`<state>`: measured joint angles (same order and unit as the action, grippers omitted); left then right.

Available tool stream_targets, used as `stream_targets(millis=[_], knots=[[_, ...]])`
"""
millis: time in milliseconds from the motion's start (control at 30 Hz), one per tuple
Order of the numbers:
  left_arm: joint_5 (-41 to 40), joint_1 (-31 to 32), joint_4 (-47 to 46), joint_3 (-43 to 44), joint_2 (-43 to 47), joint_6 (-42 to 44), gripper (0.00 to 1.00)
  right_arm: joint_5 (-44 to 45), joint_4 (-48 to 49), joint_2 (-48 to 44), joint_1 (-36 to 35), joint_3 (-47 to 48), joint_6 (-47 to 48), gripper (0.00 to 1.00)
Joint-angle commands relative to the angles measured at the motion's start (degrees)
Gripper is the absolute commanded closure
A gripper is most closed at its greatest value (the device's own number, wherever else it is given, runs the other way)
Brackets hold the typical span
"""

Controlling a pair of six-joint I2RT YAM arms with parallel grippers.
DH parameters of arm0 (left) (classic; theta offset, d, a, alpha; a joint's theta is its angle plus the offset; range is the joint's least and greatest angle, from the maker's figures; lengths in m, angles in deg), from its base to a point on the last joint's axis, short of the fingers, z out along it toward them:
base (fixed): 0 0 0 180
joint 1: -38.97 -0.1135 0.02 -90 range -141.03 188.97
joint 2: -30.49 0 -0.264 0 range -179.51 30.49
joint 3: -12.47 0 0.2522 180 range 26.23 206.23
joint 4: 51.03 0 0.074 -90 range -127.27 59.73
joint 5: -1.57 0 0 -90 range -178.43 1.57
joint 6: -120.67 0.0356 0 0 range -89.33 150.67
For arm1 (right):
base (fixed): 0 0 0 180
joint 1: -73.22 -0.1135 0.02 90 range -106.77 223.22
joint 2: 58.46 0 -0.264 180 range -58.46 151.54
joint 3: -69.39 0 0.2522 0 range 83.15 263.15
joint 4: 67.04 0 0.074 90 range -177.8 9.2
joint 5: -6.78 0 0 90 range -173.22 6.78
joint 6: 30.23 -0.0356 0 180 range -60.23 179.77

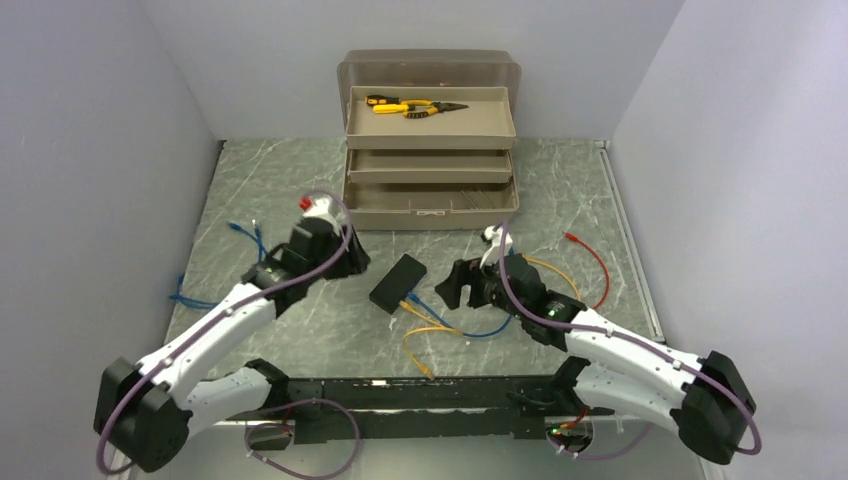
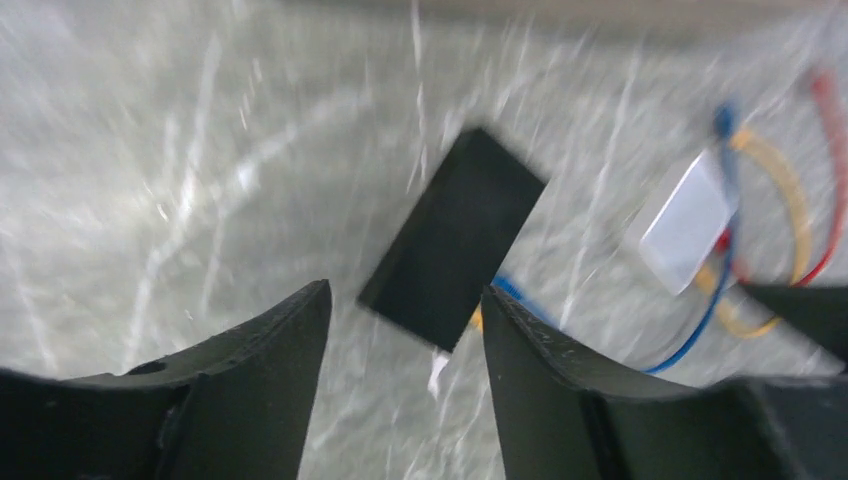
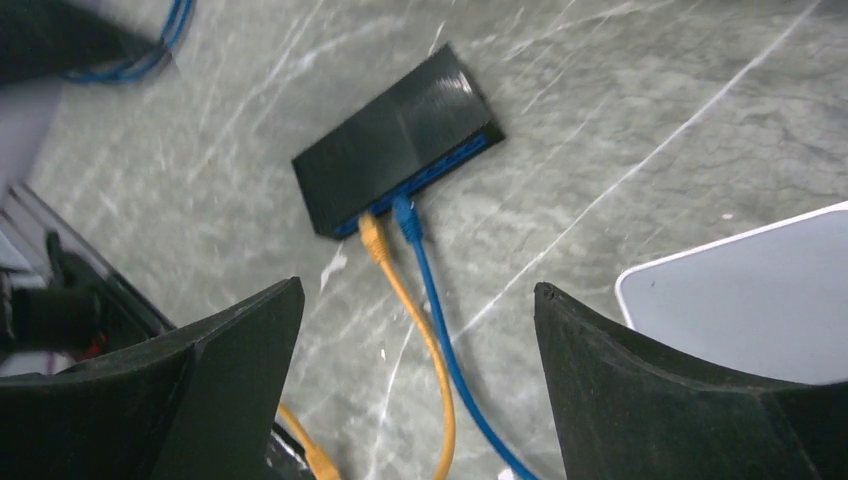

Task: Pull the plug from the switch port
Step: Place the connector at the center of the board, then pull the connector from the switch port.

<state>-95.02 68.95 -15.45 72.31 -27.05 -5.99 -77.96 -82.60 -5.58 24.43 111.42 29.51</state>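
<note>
The switch [image 1: 398, 283] is a flat black box lying slanted mid-table. In the right wrist view the switch [image 3: 395, 150] has a yellow plug [image 3: 372, 236] and a blue plug [image 3: 405, 216] seated side by side in its blue-edged port row. Their cables run toward the camera between my fingers. My right gripper [image 3: 420, 290] is open and hovers short of the plugs, touching nothing; in the top view the right gripper [image 1: 456, 285] sits just right of the switch. My left gripper [image 2: 405, 292] is open with the switch [image 2: 455, 240] just beyond its fingertips; that view is blurred. The left gripper [image 1: 350, 262] is left of the switch.
A beige tiered toolbox [image 1: 430, 195] stands open at the back, with pliers [image 1: 415, 106] in its top tray. A red cable [image 1: 596, 262] curves at the right. Loose blue cables [image 1: 245, 236] lie at the left. Yellow cable [image 1: 425, 345] and blue cable [image 1: 475, 330] loop toward the front rail.
</note>
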Motion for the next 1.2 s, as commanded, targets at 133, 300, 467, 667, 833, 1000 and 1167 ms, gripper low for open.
stream_targets(millis=[133, 300, 467, 667, 833, 1000, 1167], knots=[[8.4, 3.9, -16.7, -12.8, -5.9, -6.6, 0.49, -17.4, 18.1, 10.6, 10.5, -2.0, -7.8, 0.27], [7.1, 3.8, -15.5, -9.3, -11.4, -4.2, 0.59, -20.8, 25.1, 21.4, 10.5, -1.2, -10.1, 0.39], [6.8, 3.8, -16.1, -5.7, -14.8, -3.1, 0.61, -23.4, 29.5, 29.7, 10.5, 0.5, -12.2, 0.44], [6.8, 3.9, -15.3, -0.3, -22.6, -1.0, 0.65, -26.3, 33.8, 37.6, 10.6, 2.3, -15.2, 0.48], [4.1, 3.8, -14.5, 0.9, -27.0, -0.2, 0.7, -27.2, 37.0, 41.9, 10.7, 3.3, -18.2, 0.51], [3.8, 3.8, -14.3, 1.0, -30.4, 0.1, 0.74, -27.8, 39.9, 46.4, 10.7, 4.4, -22.0, 0.55], [4.1, 3.9, -15.1, -0.4, -31.1, -0.1, 0.77, -27.9, 42.5, 49.0, 10.7, 4.7, -25.7, 0.59]])
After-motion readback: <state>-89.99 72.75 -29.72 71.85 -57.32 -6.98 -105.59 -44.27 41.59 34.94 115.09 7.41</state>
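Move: The black switch lies about 10 cm right of the left hand, 1 cm back and some 16 cm below. From the right hand, the blue plug in its near right side is about 9 cm left, 3 cm ahead and 12 cm down; the yellow plug beside it is 10 cm left and 2 cm ahead, the switch's middle 13 cm left and 6 cm ahead, the white box 10 cm right and 5 cm ahead. Both hands sink 10-14 cm, closing partway: right leftward towards the blue plug, left rightward towards the switch. ##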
